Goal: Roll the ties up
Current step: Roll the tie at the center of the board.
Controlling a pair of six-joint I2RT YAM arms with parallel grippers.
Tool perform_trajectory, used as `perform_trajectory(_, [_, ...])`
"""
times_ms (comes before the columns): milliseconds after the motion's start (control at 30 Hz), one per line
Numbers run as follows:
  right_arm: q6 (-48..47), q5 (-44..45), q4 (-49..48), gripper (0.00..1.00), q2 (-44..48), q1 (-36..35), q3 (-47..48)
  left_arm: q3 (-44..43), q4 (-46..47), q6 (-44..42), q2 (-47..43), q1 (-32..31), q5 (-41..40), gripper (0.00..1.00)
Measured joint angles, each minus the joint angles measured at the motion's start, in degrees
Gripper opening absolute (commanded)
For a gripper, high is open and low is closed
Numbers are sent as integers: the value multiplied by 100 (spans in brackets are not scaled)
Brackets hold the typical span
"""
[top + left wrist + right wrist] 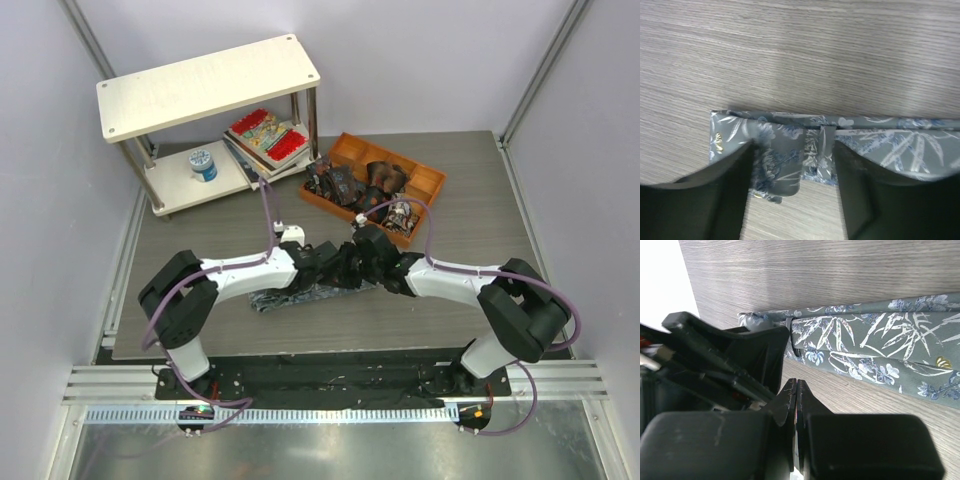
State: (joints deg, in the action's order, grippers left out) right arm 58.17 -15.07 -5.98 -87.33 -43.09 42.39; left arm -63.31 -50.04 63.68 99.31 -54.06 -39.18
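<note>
A long grey-blue tie (290, 298) with a pale leaf print lies flat across the table's middle. It fills the left wrist view as a band (880, 140) with a folded end (782, 160) lying loose between my spread fingers. My left gripper (792, 162) is open, one finger (715, 200) on each side of that fold. My right gripper (796, 384) is shut on nothing, just in front of the tie (880, 350), close to the left gripper (335, 265). Small dark rolled ties (342, 185) sit in an orange tray (430, 178).
A white two-level shelf (200, 85) stands at the back left with red-patterned books (265, 135) and a blue-and-white spool (203, 163) on its lower board. The tray lies at the back right. White walls close in the table.
</note>
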Motion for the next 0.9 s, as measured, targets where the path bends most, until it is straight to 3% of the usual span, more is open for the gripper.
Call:
perform_trajectory(133, [0,-24,-109,5,0,4,-44,0,2,-59,-323,-9,59,78])
perform_trajectory(500, [-90,-140,-380,6,-50,-173,96,46,-190,-282,-1875,2,-7,80])
perform_trajectory(900, [-400,-149,-275,6,-1276,-938,1937,1482,-302,-448,-3823,529,85,81])
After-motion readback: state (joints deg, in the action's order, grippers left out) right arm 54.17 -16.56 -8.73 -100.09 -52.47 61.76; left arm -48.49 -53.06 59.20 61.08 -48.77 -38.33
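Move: The folded flap at the tie's left end lies about 3 cm to the left of the left fingertips, level with them and roughly 2 cm lower; the tie's keeper loop is some 2 cm to their right. From the right hand the flap is about 13 cm to the left, 2 cm back and 5 cm below, the loop some 8 cm to the left and 1 cm back. The tie's right end lies about 16 cm to the right of the left hand and 2 cm ahead. The left fingers come free of the folded flap, spreading somewhat wider as the hand rises about 9 cm, then swings some 8 cm left and a little back, past the flap, tilting 15 to 20 degrees. After a short hold, the right hand, fingers still shut, sweeps about 11 cm left and 5 cm up towards the vacated flap, turning roughly 15 degrees counter-clockwise. ##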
